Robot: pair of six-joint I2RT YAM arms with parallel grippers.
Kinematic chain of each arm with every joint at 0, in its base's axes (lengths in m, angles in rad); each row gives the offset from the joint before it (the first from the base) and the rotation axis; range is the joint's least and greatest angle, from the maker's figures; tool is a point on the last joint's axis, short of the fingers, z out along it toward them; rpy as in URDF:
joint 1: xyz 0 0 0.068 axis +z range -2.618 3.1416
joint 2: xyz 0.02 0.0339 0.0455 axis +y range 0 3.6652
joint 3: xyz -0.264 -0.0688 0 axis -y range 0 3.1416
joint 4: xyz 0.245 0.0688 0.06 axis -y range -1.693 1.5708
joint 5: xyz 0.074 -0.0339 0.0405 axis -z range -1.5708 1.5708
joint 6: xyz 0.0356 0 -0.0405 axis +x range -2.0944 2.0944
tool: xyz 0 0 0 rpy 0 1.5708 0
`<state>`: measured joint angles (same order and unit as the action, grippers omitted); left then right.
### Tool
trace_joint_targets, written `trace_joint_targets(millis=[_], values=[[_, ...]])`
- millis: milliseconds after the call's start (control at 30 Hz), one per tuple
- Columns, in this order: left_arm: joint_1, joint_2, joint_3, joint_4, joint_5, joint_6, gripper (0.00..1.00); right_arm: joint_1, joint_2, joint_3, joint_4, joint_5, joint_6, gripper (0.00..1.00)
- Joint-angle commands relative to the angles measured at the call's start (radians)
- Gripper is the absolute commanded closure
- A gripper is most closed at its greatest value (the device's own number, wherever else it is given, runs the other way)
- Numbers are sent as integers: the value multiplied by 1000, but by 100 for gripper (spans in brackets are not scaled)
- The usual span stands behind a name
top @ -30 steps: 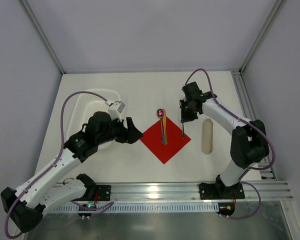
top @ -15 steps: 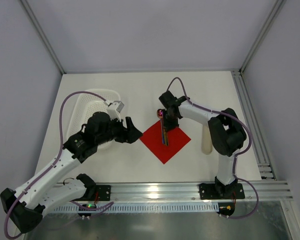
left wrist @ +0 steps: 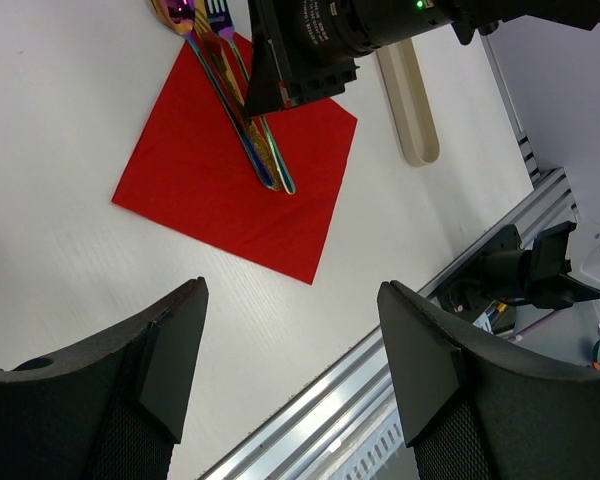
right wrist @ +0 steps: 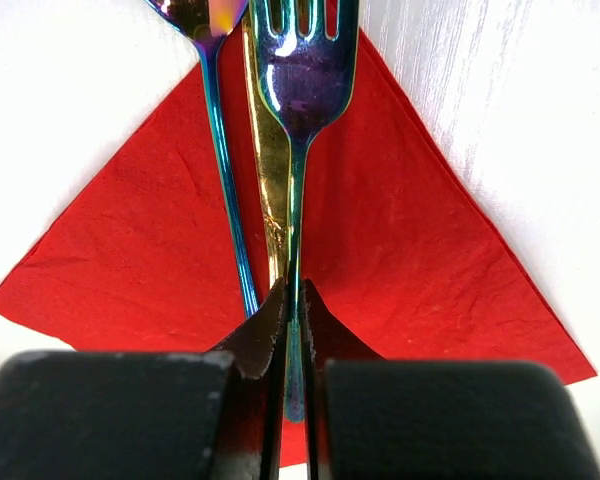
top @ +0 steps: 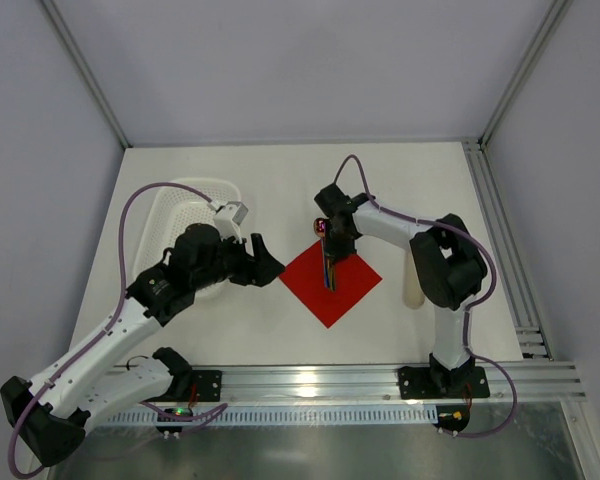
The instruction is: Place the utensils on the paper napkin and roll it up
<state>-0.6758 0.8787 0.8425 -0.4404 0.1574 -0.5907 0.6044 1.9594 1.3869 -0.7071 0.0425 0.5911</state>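
The red paper napkin (top: 332, 290) (left wrist: 230, 180) (right wrist: 410, 250) lies as a diamond mid-table. Across it lies the rainbow spoon (right wrist: 226, 190) (left wrist: 212, 75), its pink bowl (top: 322, 226) past the far corner. A gold-toned slim piece (right wrist: 268, 180) rests alongside it. My right gripper (top: 334, 243) (right wrist: 296, 288) is shut on the fork's handle, and the fork (right wrist: 302, 70) (left wrist: 262, 140) runs parallel to the spoon over the napkin. Whether it rests on the paper is unclear. My left gripper (top: 272, 262) (left wrist: 295, 350) is open and empty, hovering left of the napkin.
A white perforated basket (top: 185, 205) sits at the left, partly under the left arm. A beige oblong tray (top: 413, 275) (left wrist: 412, 100) lies right of the napkin. The aluminium rail (top: 310, 380) runs along the near edge.
The right gripper carried the fork leftward from beside the napkin's right corner to over the napkin next to the spoon, then held nearly still. The left arm has not moved.
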Motion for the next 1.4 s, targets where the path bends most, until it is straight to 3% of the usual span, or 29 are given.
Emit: trace_joint_targets(millis=[0, 500, 867, 1033, 1167, 1200, 1367], values=[[-1, -18, 4, 14, -4, 19, 27, 8, 9, 38, 18, 22, 19, 92], [-1, -7, 4, 23, -1, 14, 27, 14, -8, 35, 1, 28, 22, 84], [-1, 68, 69, 26, 36, 2, 26, 8, -138, 69, -83, -18, -25, 75], [-1, 173, 142, 17, 57, -47, 27, 17, -243, 34, -94, -142, -43, 62], [-1, 230, 217, -107, 96, -87, 27, 32, -358, 43, -172, -184, 15, 31], [-1, 235, 243, -122, 97, -115, 27, 32, -419, 37, -179, -182, 32, 27], [-1, 212, 219, -92, 81, -176, 27, 32, -565, -75, -192, -109, 208, 24]])
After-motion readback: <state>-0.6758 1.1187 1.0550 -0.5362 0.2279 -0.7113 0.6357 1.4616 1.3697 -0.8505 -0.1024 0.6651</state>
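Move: The right hand already pinches the fork's handle, low over the red napkin, with the fork's middle about 3 cm ahead. The gold knife lies alongside, its middle some 3 cm ahead and 1 cm left; the spoon's is about 3 cm ahead and 2 cm left. The napkin's middle is roughly 4 cm back, the tray 20 cm right and 3 cm back. From the left hand the fork lies about 14 cm ahead, 12 cm right and 20 cm below. The right fingers let go of the fork's handle, parting slowly while the hand stays low over the napkin. The hand then lifts steeply about 16 cm clear of the utensils, drawing back some 5 cm, the fingers spreading to about three quarters and their tips swinging left and a little forward. Late on, the left hand, still open, eases 3–4 cm right and slightly forward towards the napkin, tipping down some 10 degrees. ##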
